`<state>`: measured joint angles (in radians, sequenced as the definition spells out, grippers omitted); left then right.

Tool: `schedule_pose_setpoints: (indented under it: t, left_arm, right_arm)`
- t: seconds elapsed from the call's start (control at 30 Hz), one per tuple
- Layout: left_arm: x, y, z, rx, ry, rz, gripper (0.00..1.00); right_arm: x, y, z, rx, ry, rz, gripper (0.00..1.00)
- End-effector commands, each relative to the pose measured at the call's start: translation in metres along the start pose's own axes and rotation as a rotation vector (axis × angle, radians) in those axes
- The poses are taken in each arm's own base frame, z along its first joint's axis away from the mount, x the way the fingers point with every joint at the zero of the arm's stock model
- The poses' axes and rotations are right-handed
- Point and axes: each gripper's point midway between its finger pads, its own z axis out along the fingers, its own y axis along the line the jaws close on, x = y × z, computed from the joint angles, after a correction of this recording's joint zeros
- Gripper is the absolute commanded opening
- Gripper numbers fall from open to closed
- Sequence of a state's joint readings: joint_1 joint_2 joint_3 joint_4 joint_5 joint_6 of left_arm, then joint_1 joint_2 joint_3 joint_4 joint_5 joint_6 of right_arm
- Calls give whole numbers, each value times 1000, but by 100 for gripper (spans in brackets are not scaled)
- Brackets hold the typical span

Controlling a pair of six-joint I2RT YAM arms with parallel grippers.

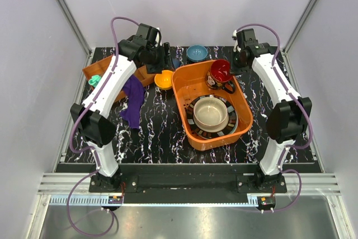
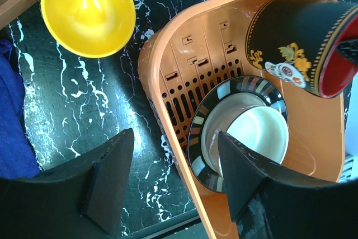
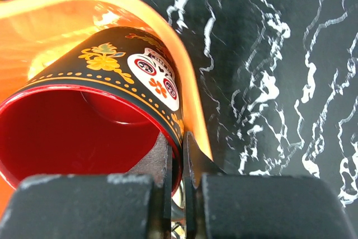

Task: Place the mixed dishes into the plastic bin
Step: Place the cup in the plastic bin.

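The orange plastic bin (image 1: 187, 88) holds a dark striped-rim plate (image 1: 197, 129) with a beige bowl (image 1: 210, 113) on it. My right gripper (image 3: 179, 144) is shut on the rim of a red mug (image 3: 100, 82), one finger inside and one outside. It holds the mug (image 1: 220, 73) tilted over the bin's far right corner. An orange-yellow bowl (image 1: 164, 79) stands on the table left of the bin. My left gripper (image 2: 176, 135) hangs open and holds nothing; below it lie the bin's left wall (image 2: 168, 43) and the yellow bowl (image 2: 88, 12). A small blue bowl (image 1: 197, 53) sits behind the bin.
A purple cloth (image 1: 133, 102) lies on the black marbled table left of the yellow bowl. At the far left stand a brown-orange tray (image 1: 92, 70) and a teal toy (image 1: 94, 81). White walls with metal posts close in the table.
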<state>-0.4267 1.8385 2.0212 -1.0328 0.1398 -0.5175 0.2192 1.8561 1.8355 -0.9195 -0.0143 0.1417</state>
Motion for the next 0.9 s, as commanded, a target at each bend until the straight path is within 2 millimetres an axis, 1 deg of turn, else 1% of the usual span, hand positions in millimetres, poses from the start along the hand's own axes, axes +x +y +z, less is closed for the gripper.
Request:
schedule_pose_setpoints:
  t: [0.0, 0.07, 0.3, 0.33, 0.5, 0.8, 0.87]
  left_arm:
    - [-9, -13, -14, 55, -32, 11, 65]
    - [-9, -15, -13, 65, -26, -1, 64]
    - [-8, -17, -15, 70, -23, -9, 64]
    - [-7, -16, -14, 69, -18, -8, 64]
    - [-5, -14, -15, 60, -9, -4, 64]
    - [-2, -12, -15, 51, 4, -6, 64]
    - [-2, -11, -16, 49, 5, -3, 65]
  right_arm:
    - [-48, 12, -35, -39, -213, 12, 0]
    - [-46, 11, -30, -35, -201, 2, 0]
    - [-48, 9, -16, -30, -192, -50, 0]
    - [-47, 9, -11, -28, -185, -57, 0]
    - [-47, 7, 2, -22, -172, -79, 0]
    - [-47, 6, 29, -17, -145, -90, 0]
    - [-50, 7, 31, -19, -149, -93, 0]
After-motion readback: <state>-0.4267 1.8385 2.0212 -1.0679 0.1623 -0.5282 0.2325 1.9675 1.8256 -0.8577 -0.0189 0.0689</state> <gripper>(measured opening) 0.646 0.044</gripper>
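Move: The right hand holds the cup by its right rim, over the bin's far end. The free floor there lies about 6 cm to its left, 2 cm ahead and some 13 cm below. The cream bowl stands in the bin roughly 14 cm back and 9 cm to the left; the blue bowl is about 20 cm ahead and 14 cm left, outside the bin. From the left hand that free floor lies some 20 cm right and 6 cm ahead, well below. Downward, about 5 cm in all, the right hand lowers the cup into the bin's far end: a small dip first, a near standstill, then a quickening descent that also eases some 2 cm forward. The fingers keep their pinch on the cup's right rim, and the hand hardly turns, with the mouth still slanting up towards the robot. ##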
